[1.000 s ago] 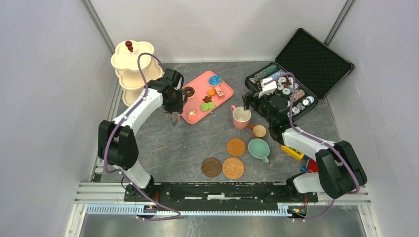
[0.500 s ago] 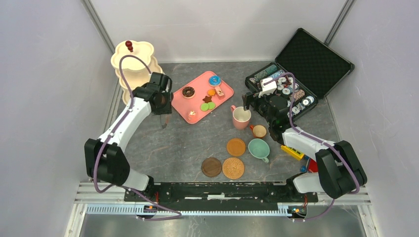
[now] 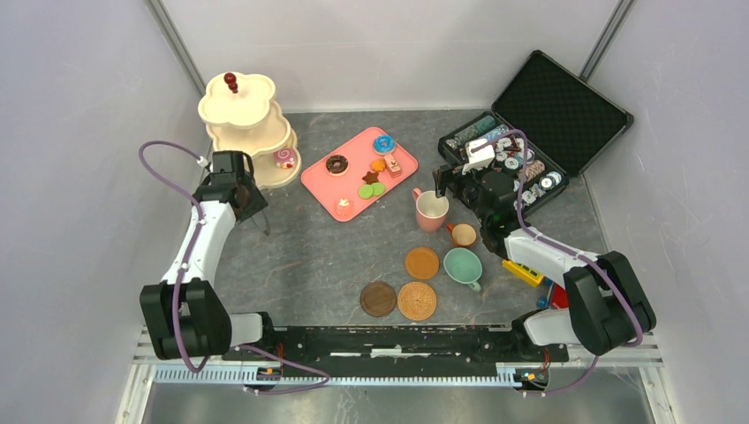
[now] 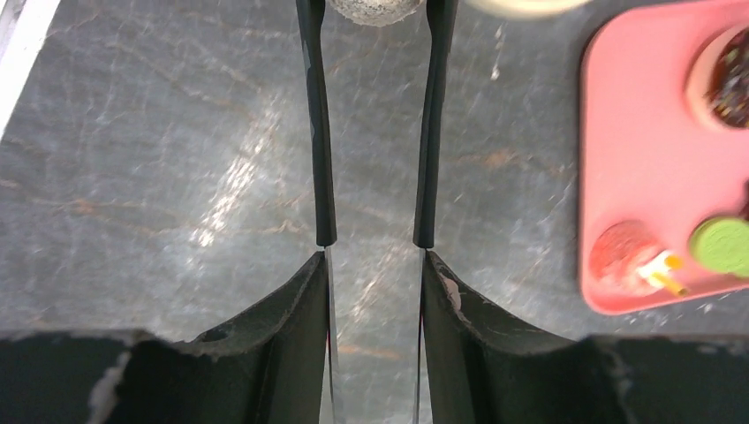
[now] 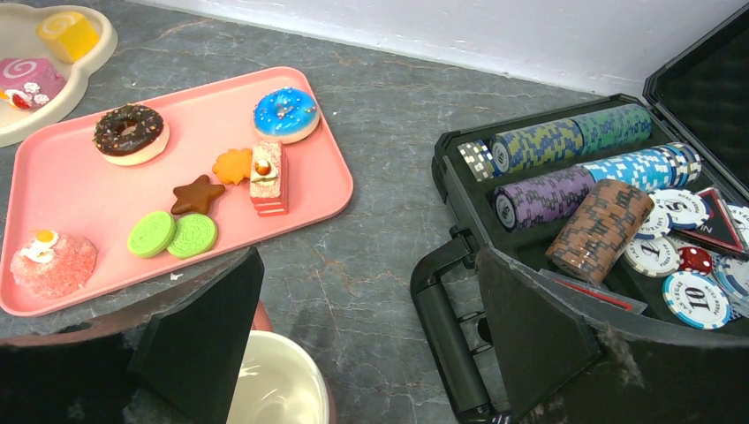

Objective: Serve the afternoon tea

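Observation:
The cream three-tier stand (image 3: 238,102) is at the back left, a pink swirl pastry (image 3: 284,157) on its lowest tier. Several pastries lie on the pink tray (image 3: 320,184). My left gripper (image 3: 247,201) is left of the tray, low over the table, shut on thin black-tipped tongs (image 4: 318,159); their tips run off the top of the left wrist view. My right gripper (image 5: 371,291) hangs open just behind the pink cup (image 3: 431,209), its left finger over the rim. The brown cup (image 3: 463,235), the teal cup (image 3: 462,265) and three brown coasters (image 3: 417,301) sit nearer the front.
An open black case of poker chips (image 3: 539,124) lies at the back right, its handle (image 5: 450,327) close to my right fingers. A yellow block (image 3: 523,272) sits by the right arm. Grey walls close in the left, back and right.
My left arm has swung left from above the tray's edge to beside the stand, carrying the tongs. The pink swirl pastry on the lowest tier has come into view. The right arm has not moved.

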### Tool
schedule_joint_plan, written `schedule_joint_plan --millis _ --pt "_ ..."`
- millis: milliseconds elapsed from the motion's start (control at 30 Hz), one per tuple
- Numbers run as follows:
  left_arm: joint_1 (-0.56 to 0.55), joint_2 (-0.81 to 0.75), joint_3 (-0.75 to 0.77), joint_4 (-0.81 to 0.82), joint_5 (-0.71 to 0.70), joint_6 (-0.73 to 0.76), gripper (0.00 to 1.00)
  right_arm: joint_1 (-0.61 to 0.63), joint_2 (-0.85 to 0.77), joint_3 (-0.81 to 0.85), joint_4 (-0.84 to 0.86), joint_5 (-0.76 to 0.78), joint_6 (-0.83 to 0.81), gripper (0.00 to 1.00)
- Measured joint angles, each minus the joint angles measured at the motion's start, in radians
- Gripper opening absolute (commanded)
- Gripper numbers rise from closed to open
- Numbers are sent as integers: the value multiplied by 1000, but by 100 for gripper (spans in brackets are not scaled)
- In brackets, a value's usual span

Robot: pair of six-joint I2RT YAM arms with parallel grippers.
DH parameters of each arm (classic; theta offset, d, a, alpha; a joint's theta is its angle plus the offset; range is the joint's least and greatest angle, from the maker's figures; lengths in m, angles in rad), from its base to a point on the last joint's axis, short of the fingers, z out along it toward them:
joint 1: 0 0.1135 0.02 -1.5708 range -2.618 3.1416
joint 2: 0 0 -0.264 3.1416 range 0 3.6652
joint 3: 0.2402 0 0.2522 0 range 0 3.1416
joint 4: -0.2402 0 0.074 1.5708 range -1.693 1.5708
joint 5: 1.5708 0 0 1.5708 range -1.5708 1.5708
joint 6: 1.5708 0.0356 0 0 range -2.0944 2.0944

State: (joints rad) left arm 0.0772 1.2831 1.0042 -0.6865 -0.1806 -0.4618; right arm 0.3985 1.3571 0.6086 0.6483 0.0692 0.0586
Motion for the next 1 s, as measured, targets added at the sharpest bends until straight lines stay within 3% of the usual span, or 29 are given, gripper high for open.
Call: schedule_joint_plan --millis 333,533,733,1000 --pt "82 142 -13 242 34 -121 16 0 0 0 0 3 -3 98" --pt "134 228 -10 345 92 -98 15 0 0 0 0 3 -2 98" --pt "233 345 33 401 241 -65 16 0 0 0 2 -1 1 98" --pt "244 399 89 417 299 -40 16 0 13 0 2 2 0 98"
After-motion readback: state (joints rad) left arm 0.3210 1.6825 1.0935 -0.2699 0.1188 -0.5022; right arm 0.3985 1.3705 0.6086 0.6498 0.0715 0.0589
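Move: The cupcake is already in the left hand's grip; the stand's bottom tier has its middle about 20 cm ahead of this hand, 3 cm to its left and 10 cm below. The middle tier sits right above that, about level with the hand. The purple roll cake on the bottom tier lies some 21 cm ahead and 6 cm right; the pink cake on the tray 8 cm ahead, 23 cm right. From the idle right hand the bottom tier is roughly 11 cm ahead, 55 cm left, 15 cm below. The held cupcake travels to the front-left rim of the stand's bottom tier, the left hand carrying it about 10 cm forward and 6 cm left while sinking some 5 cm, then nearly levelling off beside the middle tier. The wrist rolls about 15 degrees, its left side dropping and the fingertips tipping slightly outward; the fingers keep their hold. ##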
